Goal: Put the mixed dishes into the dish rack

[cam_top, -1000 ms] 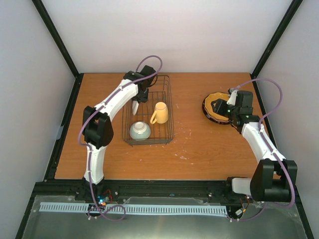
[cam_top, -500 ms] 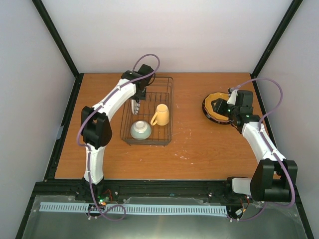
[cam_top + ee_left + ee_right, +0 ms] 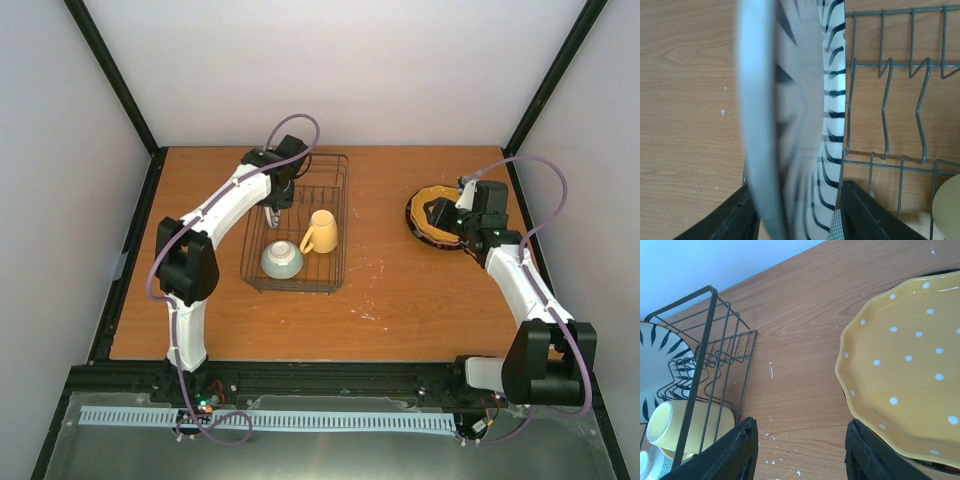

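Observation:
The dark wire dish rack [image 3: 343, 222] holds a pale blue-green bowl [image 3: 281, 261] and a yellow mug [image 3: 322, 230] standing upside down. A white plate with black stripes [image 3: 832, 100] stands on edge at the rack's left side, also visible from the right wrist [image 3: 660, 355]. My left gripper [image 3: 795, 186] is open, one jaw either side of this blurred plate. The right gripper [image 3: 801, 424] is open over bare wood beside the orange-yellow scalloped plate [image 3: 910, 370], which tops a stack [image 3: 425, 196].
Rack divider wires [image 3: 885, 105] rise just right of the striped plate, and the mug [image 3: 670, 427] lies behind the rack's near wall. White crumbs dot the wood [image 3: 772, 462]. A dark plate rim [image 3: 412, 224] shows under the scalloped plate.
The left gripper has moved a little toward the front with the striped plate, which now stands more upright. The rack has shifted slightly. The right arm has not moved.

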`<state>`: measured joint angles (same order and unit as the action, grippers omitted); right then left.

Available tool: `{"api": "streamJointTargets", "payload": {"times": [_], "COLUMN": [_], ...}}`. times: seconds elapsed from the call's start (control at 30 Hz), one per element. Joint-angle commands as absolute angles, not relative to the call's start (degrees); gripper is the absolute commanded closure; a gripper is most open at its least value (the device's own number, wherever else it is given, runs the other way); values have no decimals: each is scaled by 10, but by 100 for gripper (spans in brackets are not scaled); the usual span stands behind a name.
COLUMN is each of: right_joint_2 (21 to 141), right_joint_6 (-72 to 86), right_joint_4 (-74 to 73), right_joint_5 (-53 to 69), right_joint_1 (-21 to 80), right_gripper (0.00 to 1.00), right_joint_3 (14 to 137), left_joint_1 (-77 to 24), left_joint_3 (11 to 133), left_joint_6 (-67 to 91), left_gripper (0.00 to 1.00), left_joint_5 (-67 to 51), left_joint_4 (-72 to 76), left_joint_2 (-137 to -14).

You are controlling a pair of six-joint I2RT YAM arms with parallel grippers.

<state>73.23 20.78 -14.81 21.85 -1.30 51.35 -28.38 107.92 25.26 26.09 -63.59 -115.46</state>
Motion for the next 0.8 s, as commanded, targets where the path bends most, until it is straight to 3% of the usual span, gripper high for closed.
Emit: {"api": "streamJointTargets", "payload": {"times": [0.0,0.2,0.47,0.77], "right_joint_2": [723,721,719,705], "right_joint_6": [203,201,201,204], "right_joint_4": [-152,-153,-153,-154], "right_joint_5": [222,220,217,193], "right_joint_1": [-11,-11,-11,-11], "right_gripper": [52,52,52,51], "right_joint_3": [530,530,530,526], "left_joint_1": [-287,-290,-294,-306], "left_joint_3": [1079,1091,1120,1153], "left_joint_6": [264,263,265,241], "left_gripper": [51,41,38,19], "left_joint_5": [259,262,283,311], "left_joint_4": [-651,-654,-667,-623], "left_joint_2": [-1133,-1136,-1136,-1087]}}
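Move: Just below the left hand, the striped plate stands on edge between the already parted fingers, its middle about 4 cm ahead and 6 cm down. The bowl lies roughly 14 cm back and 3 cm right of the hand, the orange mug some 14 cm to its right and 6 cm back, both about 12 cm lower. From the right hand, the plate is about 42 cm left, 5 cm ahead and 8 cm down. Spreading its already part-open fingers wide on either side of the upright plate, the left hand first hangs low almost in place, settling barely half a centimetre. Then it rises about 4 cm, clear of the plate, picking up speed, with the fingertips tilting about 5 degrees farther forward as the fingers go on opening. ##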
